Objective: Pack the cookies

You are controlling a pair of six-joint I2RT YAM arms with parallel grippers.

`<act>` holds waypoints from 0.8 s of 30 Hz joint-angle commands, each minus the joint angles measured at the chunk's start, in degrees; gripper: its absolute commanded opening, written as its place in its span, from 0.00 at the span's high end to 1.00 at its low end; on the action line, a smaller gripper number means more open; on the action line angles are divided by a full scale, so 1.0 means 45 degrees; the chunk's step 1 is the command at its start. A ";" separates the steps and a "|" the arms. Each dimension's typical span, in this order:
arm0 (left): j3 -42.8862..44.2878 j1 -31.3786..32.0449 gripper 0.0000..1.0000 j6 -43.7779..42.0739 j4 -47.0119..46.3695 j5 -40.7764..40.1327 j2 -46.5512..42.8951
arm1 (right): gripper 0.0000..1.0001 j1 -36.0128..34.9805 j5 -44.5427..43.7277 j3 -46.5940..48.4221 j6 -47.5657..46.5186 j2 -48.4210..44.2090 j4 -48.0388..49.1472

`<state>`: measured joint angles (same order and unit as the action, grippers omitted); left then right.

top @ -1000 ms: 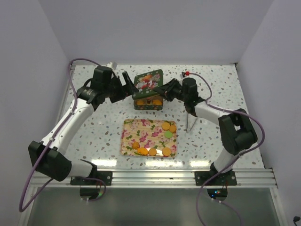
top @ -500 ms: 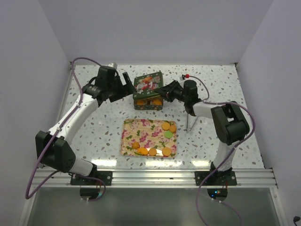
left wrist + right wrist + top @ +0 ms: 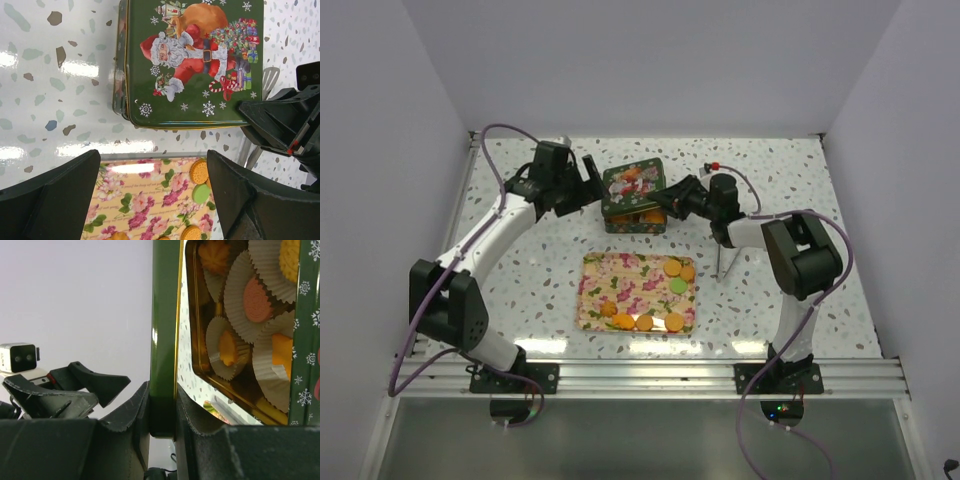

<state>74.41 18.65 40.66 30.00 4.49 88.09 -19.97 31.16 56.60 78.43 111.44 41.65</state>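
Observation:
A green Santa tin lid [image 3: 633, 186] is held tilted over the tin [image 3: 638, 216], partly open at the near side. My right gripper [image 3: 670, 196] is shut on the lid's edge [image 3: 164, 340]. In the right wrist view the tin holds cookies [image 3: 256, 299] in white fluted cups. Several orange cookies and a green one [image 3: 677, 285] lie on the floral tray [image 3: 620, 285]. My left gripper [image 3: 588, 178] is open and empty at the lid's left side; its view shows the lid [image 3: 192, 60] and tray [image 3: 150, 200] below.
A thin metal tool [image 3: 722, 258] stands right of the tray. The white walls enclose the speckled table on three sides. The rail with both arm bases runs along the near edge.
The lid has tipped lower over the tin, hiding more of its inside. My left gripper has edged a little back and left of the lid. My right gripper keeps its hold.

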 commanded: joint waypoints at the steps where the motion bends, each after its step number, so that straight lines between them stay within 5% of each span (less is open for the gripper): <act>1: 0.0027 -0.0102 0.07 -0.0345 -0.0827 0.0134 0.0227 | 1.00 0.0120 0.0381 0.0020 0.0051 0.0002 0.1194; 16: 0.0905 -0.0083 0.08 -0.0833 -0.1139 0.0720 0.2295 | 0.99 0.0452 0.0439 -0.0702 -0.0457 0.0119 0.0979; 20: 0.1586 -0.0083 0.08 -0.0950 -0.1159 0.0798 0.3214 | 0.91 0.0511 0.0459 -0.0722 -0.0515 0.0255 0.0979; 24: 0.2232 -0.0083 0.08 -0.0990 -0.1178 0.0955 0.4190 | 0.70 0.0550 0.0517 -0.0761 -0.0594 0.0353 0.0901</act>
<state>80.44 18.65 37.82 27.24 7.53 105.01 -17.98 32.93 53.52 77.17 112.44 43.31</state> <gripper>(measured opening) 0.919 0.256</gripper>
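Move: The lid, held near its front-right corner by the right hand, has its middle about 10 cm right of the left hand, 5 cm ahead and 5 cm below. The cookie tin is some 7 cm left of the right hand, level with it fore and aft, 7 cm below; from the left hand it lies 11 cm right, 2 cm ahead, 12 cm below. The tongs lie about 11 cm right of the right hand, 6 cm back, 12 cm down. Left hand, open, sinks about 8 cm and forward towards the lid; right eases its held corner down 2 cm. ##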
